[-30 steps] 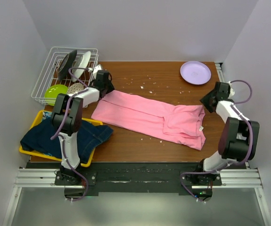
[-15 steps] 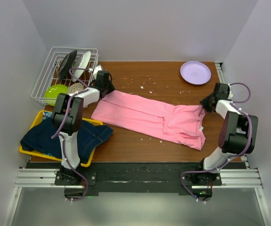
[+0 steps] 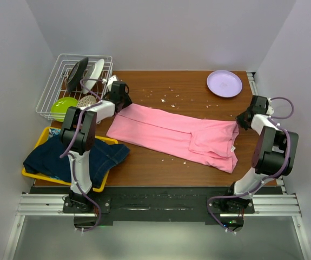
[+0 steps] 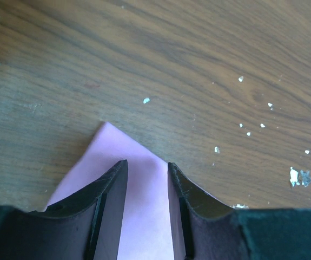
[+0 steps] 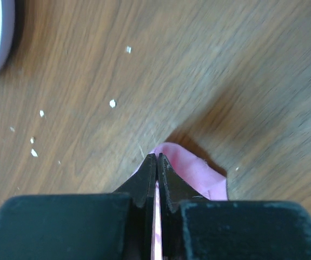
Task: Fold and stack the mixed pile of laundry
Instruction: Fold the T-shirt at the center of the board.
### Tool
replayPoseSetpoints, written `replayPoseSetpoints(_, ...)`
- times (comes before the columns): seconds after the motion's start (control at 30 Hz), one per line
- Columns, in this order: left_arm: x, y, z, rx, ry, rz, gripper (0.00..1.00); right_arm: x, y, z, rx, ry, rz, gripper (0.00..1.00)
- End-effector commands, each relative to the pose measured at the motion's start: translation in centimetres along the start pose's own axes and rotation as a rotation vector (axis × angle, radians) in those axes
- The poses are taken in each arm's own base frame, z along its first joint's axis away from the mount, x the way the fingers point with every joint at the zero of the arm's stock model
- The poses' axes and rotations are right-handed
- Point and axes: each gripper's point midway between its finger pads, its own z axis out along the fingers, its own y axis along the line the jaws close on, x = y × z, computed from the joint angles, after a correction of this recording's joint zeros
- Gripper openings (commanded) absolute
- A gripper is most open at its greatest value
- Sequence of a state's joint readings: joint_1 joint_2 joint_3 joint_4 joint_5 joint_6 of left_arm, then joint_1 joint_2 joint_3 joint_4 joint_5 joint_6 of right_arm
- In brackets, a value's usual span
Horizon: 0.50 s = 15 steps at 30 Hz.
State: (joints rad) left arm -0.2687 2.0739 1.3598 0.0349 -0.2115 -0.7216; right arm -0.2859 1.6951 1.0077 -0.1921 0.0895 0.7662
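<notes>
A large pink T-shirt (image 3: 171, 132) lies spread flat across the middle of the wooden table. My left gripper (image 3: 124, 105) stands at its far-left corner. In the left wrist view the gripper (image 4: 147, 163) is open, its jaws straddling the pink corner (image 4: 112, 146), which lies flat on the wood. My right gripper (image 3: 240, 120) is at the shirt's far-right corner. The right wrist view shows this gripper (image 5: 156, 156) shut on a fold of pink cloth (image 5: 198, 173). A dark blue denim jacket (image 3: 79, 160) is heaped in the yellow tray (image 3: 31, 174) at the near left.
A white wire dish rack (image 3: 52, 81) holding dishes and a green bowl (image 3: 63, 105) stands at the far left. At the far right sits a lilac plate (image 3: 224, 83). White crumbs (image 3: 166, 97) are scattered behind the shirt. White walls enclose the table.
My right gripper came down onto the shirt's far-right corner and shut on it, drawing that corner slightly right. The left gripper has not moved.
</notes>
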Motion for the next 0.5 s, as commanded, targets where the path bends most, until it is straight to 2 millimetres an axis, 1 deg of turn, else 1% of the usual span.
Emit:
replayPoseSetpoints(0.0, -2.7, -1.8, -0.1, 0.045, -0.052, -0.02, 0.4, -4.4, 1.1, 0.4, -0.005, -0.104, 0.038, 0.0)
replayPoseSetpoints(0.07, -3.1, -2.0, -0.2, 0.051, -0.057, -0.021, 0.4, -5.2, 0.9, 0.7, 0.008, -0.119, 0.046, 0.0)
replayPoseSetpoints(0.1, -3.4, -2.2, -0.4, 0.055, -0.062, -0.021, 0.4, -5.8, 1.1, 0.9, 0.004, -0.132, 0.051, 0.0)
replayPoseSetpoints(0.13, -3.4, -2.4, -0.4, 0.064, -0.061, -0.019, 0.4, -6.0, 0.8, 1.4, 0.016, -0.132, 0.055, 0.0)
replayPoseSetpoints(0.17, -3.6, -2.5, -0.4, 0.065, -0.064, -0.019, 0.4, -6.5, 0.6, 1.6, 0.024, -0.138, 0.063, 0.0)
replayPoseSetpoints(0.2, -3.8, -2.7, -0.5, 0.071, -0.065, -0.02, 0.4, -7.3, 0.8, 1.7, 0.021, -0.154, 0.071, 0.0)
replayPoseSetpoints(0.23, -3.8, -2.8, -0.5, 0.075, -0.062, -0.021, 0.4, -7.4, 0.5, 2.5, 0.03, -0.147, 0.075, 0.0)
replayPoseSetpoints(0.27, -4.0, -3.0, -0.5, 0.08, -0.063, -0.02, 0.4, -8.0, 0.1, 2.7, 0.035, -0.148, 0.094, 0.0)
replayPoseSetpoints(0.3, -4.1, -3.2, -0.5, 0.082, -0.064, -0.02, 0.4, -9.0, 0.8, 2.7, 0.023, -0.159, 0.099, 0.0)
replayPoseSetpoints(0.33, -4.2, -3.3, -0.5, 0.083, -0.063, -0.019, 0.4, -9.5, 0.6, 3.0, 0.033, -0.162, 0.108, 0.0)
replayPoseSetpoints(0.37, -4.2, -3.3, -0.5, 0.083, -0.063, -0.019, 0.4, -9.6, 0.5, 3.5, 0.05, -0.158, 0.102, 0.0)
replayPoseSetpoints(0.4, -4.4, -3.5, -0.6, 0.088, -0.065, -0.015, 0.41, -10.4, 1.1, 3.3, 0.049, -0.161, 0.098, 0.0)
replayPoseSetpoints(0.47, -4.5, -3.4, -0.6, 0.087, -0.061, -0.008, 0.41, -10.7, 0.9, 3.6, 0.074, -0.159, 0.09, 0.02)
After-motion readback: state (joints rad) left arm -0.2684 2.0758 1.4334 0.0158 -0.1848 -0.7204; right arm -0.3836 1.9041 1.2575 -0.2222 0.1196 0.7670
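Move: The right hand already pinches the T-shirt's far right corner, with its goal, bare board, about 7 cm to the right and 4 cm ahead. The plate is roughly 22 cm ahead and 9 cm to its left; the T-shirt's near right corner is some 29 cm back and 5 cm left. The T-shirt's far left corner lies just below the left hand, about 2 cm ahead and 2 cm left; the dish rack's middle is 9 cm ahead and 31 cm left. Keeping its shut fingers on the far right corner, the right hand pulls it low over the board, about 6.5 cm to the right and 4 cm forward, towards the board's right edge, turning slightly clockwise. Meanwhile the left hand, fingers still partly open and not gripping the cloth, rises some 2.5 cm while easing forward and slightly right, leaving the T-shirt's left end free to slide beneath it. ##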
